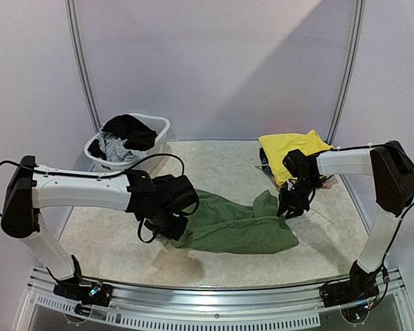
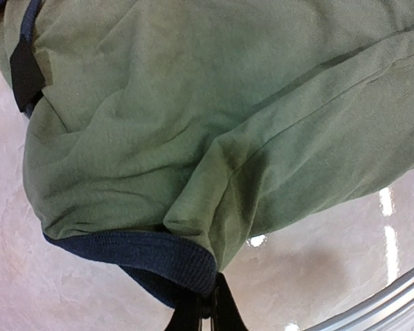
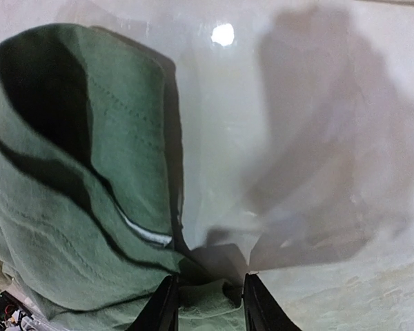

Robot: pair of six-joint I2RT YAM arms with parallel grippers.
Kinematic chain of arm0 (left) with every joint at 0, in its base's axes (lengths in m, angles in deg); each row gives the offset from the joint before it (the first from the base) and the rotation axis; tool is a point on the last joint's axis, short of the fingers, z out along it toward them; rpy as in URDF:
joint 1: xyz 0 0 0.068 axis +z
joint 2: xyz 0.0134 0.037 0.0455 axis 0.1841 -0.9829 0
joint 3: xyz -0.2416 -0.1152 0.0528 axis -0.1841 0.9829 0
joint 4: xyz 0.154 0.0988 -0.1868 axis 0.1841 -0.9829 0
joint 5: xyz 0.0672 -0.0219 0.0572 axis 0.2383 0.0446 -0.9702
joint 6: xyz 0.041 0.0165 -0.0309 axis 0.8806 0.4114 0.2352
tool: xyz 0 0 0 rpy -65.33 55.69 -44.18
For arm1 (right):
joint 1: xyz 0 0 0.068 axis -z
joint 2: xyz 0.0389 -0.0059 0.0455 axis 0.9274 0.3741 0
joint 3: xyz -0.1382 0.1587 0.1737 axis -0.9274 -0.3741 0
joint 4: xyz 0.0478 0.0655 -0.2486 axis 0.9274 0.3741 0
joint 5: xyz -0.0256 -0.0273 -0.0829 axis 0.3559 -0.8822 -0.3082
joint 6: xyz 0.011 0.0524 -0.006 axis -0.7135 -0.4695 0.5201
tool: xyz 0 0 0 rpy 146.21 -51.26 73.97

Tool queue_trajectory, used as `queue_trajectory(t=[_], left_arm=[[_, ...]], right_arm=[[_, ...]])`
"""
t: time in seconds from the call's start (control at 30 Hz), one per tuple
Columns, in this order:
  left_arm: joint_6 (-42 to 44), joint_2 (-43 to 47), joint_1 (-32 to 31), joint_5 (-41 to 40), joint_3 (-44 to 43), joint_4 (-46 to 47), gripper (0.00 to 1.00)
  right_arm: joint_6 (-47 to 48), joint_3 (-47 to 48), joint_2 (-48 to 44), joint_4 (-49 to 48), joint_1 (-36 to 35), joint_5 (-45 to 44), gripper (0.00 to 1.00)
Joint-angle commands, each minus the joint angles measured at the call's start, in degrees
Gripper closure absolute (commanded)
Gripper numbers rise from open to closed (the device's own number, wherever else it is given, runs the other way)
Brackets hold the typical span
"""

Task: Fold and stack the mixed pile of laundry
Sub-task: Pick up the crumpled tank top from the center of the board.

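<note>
The olive-green T-shirt [image 1: 231, 224] lies stretched across the table between both arms. My left gripper [image 1: 167, 222] is shut on its navy ribbed trim [image 2: 159, 255], the closed fingertips pinching the hem at the bottom of the left wrist view [image 2: 208, 305]. My right gripper [image 1: 288, 207] is closing on the shirt's other end, with a bunch of green cloth [image 3: 69, 227] between its fingers [image 3: 208, 289]. A bright yellow garment [image 1: 290, 147] lies folded at the back right, behind the right gripper. Black and grey pieces [image 1: 127, 134] fill the tub.
A white plastic tub [image 1: 159, 125] stands at the back left. The table's metal front rail [image 1: 214, 296] runs along the near edge, just beyond the shirt in the left wrist view. White walls close in the back and sides.
</note>
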Motion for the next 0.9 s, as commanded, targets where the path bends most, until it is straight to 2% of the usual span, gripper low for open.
queue_trajectory(t=[0.0, 0.3, 0.5, 0.77, 0.87], left_arm=[[0.00, -0.23, -0.92, -0.48, -0.12, 0.03, 1.00], [0.40, -0.25, -0.91, -0.40, -0.20, 0.17, 1.00], [0.44, 0.01, -0.93, -0.54, -0.29, 0.10, 1.00], [0.37, 0.94, -0.96, -1.19, -0.94, -1.06, 1.00], [0.16, 2.27, -0.91, -2.23, -2.82, -2.84, 1.00]], right_arm=[[0.34, -2.06, -2.79, 0.61, 0.19, -1.00, 0.68], [-0.03, -3.25, -1.93, -2.34, 0.19, 0.59, 0.76], [-0.14, -2.99, -1.42, -3.55, 0.19, 1.48, 0.77], [0.06, -1.94, -1.54, -2.01, 0.20, 1.17, 1.00], [0.39, -0.16, -2.94, 0.22, 0.13, 0.16, 1.00]])
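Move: The green tank top lies spread between the hands, its right edge already at the right fingertips; its middle is about 14 cm to the right hand's left, 3 cm back and 1 cm lower. The yellow stack stands some 24 cm ahead of the right hand and 6 cm to its right, about level in height. From the left hand, which holds the navy-trimmed corner, the tank top's middle is roughly 17 cm right, 5 cm ahead and 6 cm down. The right fingers, a third open over the tank top's right edge, shut fully and pinch a thin fold of its cloth. Meanwhile the hand stays low, easing back about 1 cm and then a little forward again, still pointing almost straight down. The left hand stays put and keeps its grip on the navy-trimmed corner. ##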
